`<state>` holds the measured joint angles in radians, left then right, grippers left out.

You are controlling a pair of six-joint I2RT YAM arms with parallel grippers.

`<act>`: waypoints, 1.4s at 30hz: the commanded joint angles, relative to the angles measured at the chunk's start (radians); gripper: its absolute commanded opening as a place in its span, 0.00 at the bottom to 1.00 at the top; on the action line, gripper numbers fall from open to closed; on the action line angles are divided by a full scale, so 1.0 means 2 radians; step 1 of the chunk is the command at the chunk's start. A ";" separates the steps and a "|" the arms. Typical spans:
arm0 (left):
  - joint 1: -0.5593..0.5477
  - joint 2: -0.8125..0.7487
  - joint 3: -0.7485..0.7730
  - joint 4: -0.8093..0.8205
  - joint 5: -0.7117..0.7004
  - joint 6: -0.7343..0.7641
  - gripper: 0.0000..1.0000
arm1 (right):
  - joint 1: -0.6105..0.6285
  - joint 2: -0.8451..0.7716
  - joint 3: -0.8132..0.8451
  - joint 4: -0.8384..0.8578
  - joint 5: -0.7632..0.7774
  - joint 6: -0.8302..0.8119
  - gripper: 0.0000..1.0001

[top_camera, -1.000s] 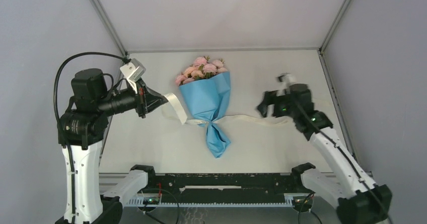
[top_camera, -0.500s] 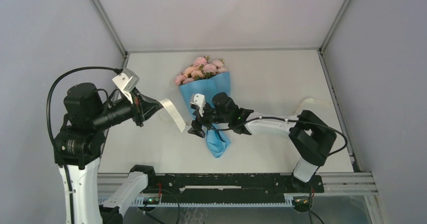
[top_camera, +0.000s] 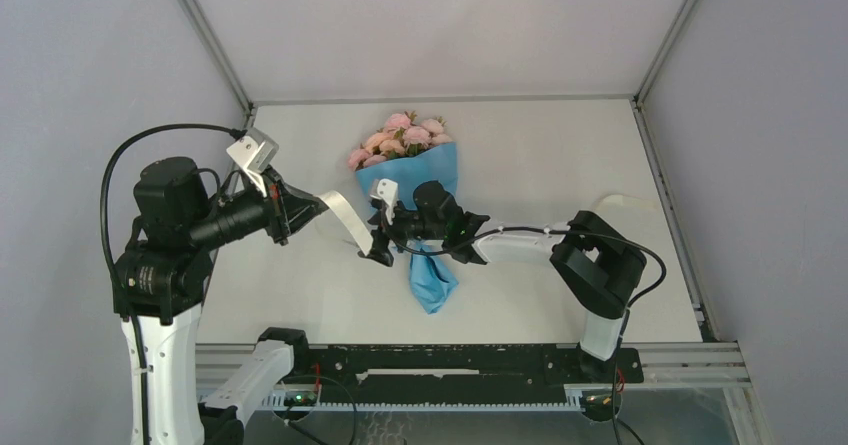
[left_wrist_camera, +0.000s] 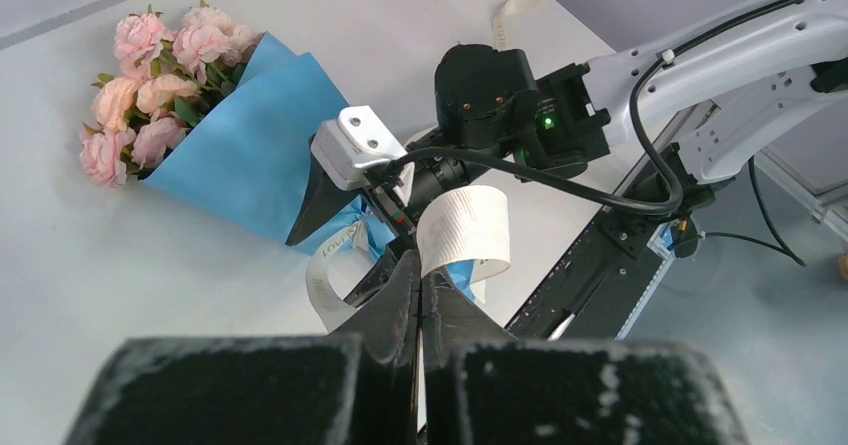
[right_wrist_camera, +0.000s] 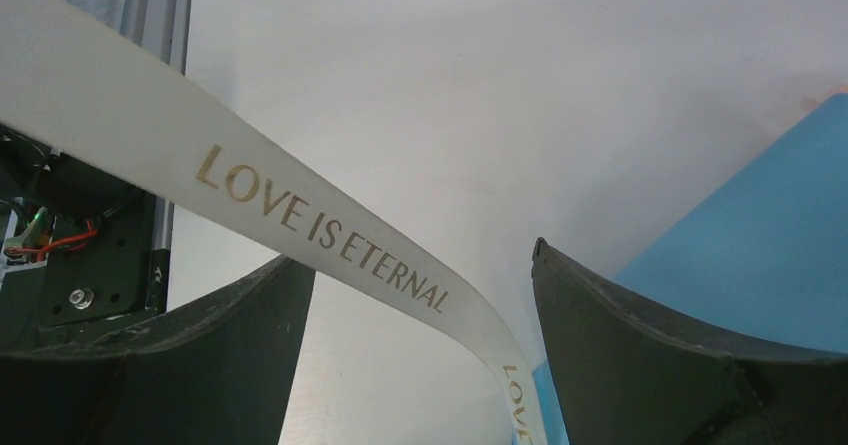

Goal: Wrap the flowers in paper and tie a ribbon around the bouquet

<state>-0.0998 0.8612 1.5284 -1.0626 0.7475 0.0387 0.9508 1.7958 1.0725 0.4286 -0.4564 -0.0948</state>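
Note:
The bouquet lies in the middle of the table. Its pink flowers (top_camera: 400, 137) (left_wrist_camera: 150, 85) point away from me, out of the light-blue paper (top_camera: 415, 190) (left_wrist_camera: 250, 135) cone. A cream ribbon (top_camera: 345, 220) (left_wrist_camera: 465, 225) (right_wrist_camera: 330, 235) printed "LOVE IS ETERNAL" runs from the cone's pinched waist up to my left gripper (top_camera: 318, 203) (left_wrist_camera: 420, 265), which is shut on it and held above the table, left of the bouquet. My right gripper (top_camera: 383, 243) (right_wrist_camera: 420, 255) stands open just left of the waist. The ribbon passes between its fingers without being pinched.
The ribbon's other end (top_camera: 625, 202) (left_wrist_camera: 510, 10) curls loose near the table's right edge. The right arm (top_camera: 530, 245) reaches across the lower part of the cone. A black rail (top_camera: 450, 360) borders the near edge, and grey walls close in the other sides.
My right arm has swung from the table's right side across to the bouquet's waist, its open jaws now straddling the ribbon. The left gripper shifted slightly and still holds the ribbon.

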 commanded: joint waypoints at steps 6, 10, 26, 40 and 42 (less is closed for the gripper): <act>0.002 0.000 0.010 0.021 0.027 -0.016 0.00 | -0.006 0.019 0.038 0.018 -0.003 0.050 0.52; 0.001 -0.008 -0.003 0.007 0.100 0.030 0.02 | -0.020 0.006 0.038 0.010 0.024 0.095 0.03; -0.149 -0.071 -0.190 -0.127 -0.141 0.369 0.75 | -0.058 -0.078 0.005 -0.058 0.014 0.131 0.00; -0.103 0.086 -0.440 0.500 0.041 0.015 0.84 | -0.077 -0.120 -0.030 -0.069 0.003 0.197 0.00; -0.086 0.111 -0.459 0.573 0.079 0.050 0.86 | -0.082 -0.127 -0.036 -0.068 -0.004 0.192 0.00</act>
<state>-0.3225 1.0374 0.6662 -0.3313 0.7013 0.1463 0.8070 1.5948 1.0180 0.2539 -0.4313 0.2531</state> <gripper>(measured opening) 0.846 0.006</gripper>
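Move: The right hand's open fingers already straddle the ribbon, about 1 cm ahead of the hand point. From it the bouquet's knot lies some 8 cm ahead, 6 right and 12 below; the paper's stem end is level ahead, 11 right and as low. The left hand still pinches the ribbon's end; the stretch at the right fingers is about 8 cm ahead, 5 right and 25 below it. Right fingers pinch the ribbon, carrying it 7 cm right, then up; left releases it, opening and dropping about 25 cm. ##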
